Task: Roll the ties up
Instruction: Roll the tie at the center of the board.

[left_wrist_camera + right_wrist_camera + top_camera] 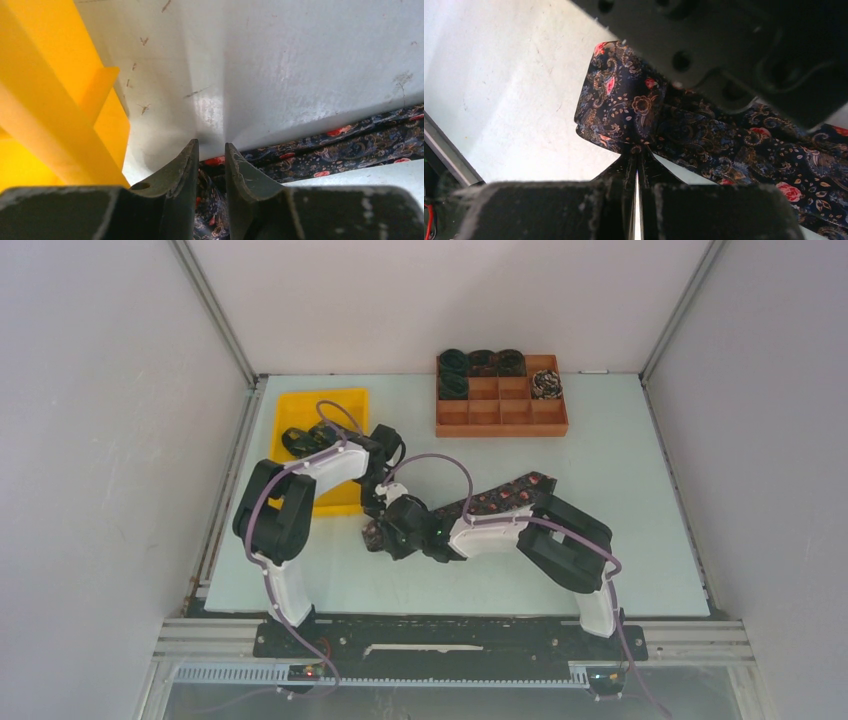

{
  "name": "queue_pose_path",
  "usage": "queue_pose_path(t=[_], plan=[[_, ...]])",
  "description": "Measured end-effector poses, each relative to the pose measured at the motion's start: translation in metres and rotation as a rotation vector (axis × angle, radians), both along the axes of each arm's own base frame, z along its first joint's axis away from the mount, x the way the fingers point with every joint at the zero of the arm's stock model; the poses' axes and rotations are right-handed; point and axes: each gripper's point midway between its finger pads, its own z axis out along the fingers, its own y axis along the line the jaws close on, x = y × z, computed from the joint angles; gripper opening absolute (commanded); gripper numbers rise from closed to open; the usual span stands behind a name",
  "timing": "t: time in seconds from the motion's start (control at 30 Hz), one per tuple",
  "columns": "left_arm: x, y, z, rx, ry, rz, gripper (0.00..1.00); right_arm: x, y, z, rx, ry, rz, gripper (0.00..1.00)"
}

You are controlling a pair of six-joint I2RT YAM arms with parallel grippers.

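A dark paisley tie (pixel 500 500) with red flowers lies slantwise across the middle of the table. Its near-left end is folded up into a loop (pixel 621 100). My right gripper (pixel 638 150) is shut on the lower edge of that loop. My left gripper (pixel 211 147) comes down on the same end from the yellow bin's side, its fingers (pixel 186 167) close together with bunched tie fabric (pixel 215 200) filling the narrow gap. In the top view both grippers meet over the tie's left end (pixel 385 525). The rest of the tie (pixel 350 150) trails off to the right, flat on the table.
A yellow bin (pixel 330 405) with more dark ties (pixel 305 438) stands at the back left, close to the left gripper. A brown compartment tray (pixel 500 415) at the back holds several rolled ties (pixel 482 363), one pale-patterned (pixel 546 385). Grey walls close in three sides.
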Motion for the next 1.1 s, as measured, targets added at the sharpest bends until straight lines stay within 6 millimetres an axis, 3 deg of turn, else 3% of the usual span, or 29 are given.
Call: queue_pose_path(t=[0.2,0.3,0.53,0.63,0.87,0.97,1.1], plan=[[0.000,-0.005,-0.001,-0.029,0.019,-0.008,0.32,0.006,-0.002,0.000,0.004,0.000,-0.012,0.00],[0.003,-0.007,0.003,-0.032,0.016,-0.009,0.37,0.006,-0.002,0.000,0.002,-0.003,-0.010,0.00],[0.029,-0.012,0.028,-0.041,-0.057,-0.019,0.50,-0.010,-0.006,0.002,-0.050,-0.018,0.051,0.00],[0.038,-0.011,0.038,-0.034,-0.089,-0.020,0.53,-0.021,-0.007,0.015,-0.054,-0.025,0.082,0.00],[0.044,0.001,0.080,-0.030,-0.189,0.005,0.56,-0.033,-0.003,0.068,0.031,-0.053,0.131,0.00],[0.042,0.009,0.105,-0.037,-0.256,0.019,0.64,-0.032,-0.002,0.080,0.068,-0.046,0.142,0.00],[0.023,0.027,0.137,-0.044,-0.361,0.044,0.71,-0.025,-0.004,0.083,0.097,-0.007,0.134,0.01]])
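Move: The tie's rolled end lies between the hands: its middle is about 3 cm back from the left fingertips, level with them sideways, and some 3 cm ahead and 2 cm left of the right ones, all nearly at table height. From the left hand, the yellow tray's middle is about 15 cm ahead and 12 cm left; the middle of the tie's flat length is roughly 3 cm ahead and 20 cm right. The rolled end is let be as both hands come away. After nudging slightly forward at its near edge, the right hand's shut fingers draw back about 4 cm, then rise 8 cm. The left fingers come free of its far side, going forward, then mostly up some 14 cm with a late turn back and left, opening to about two-thirds while their tips swing forward some 20 degrees. ##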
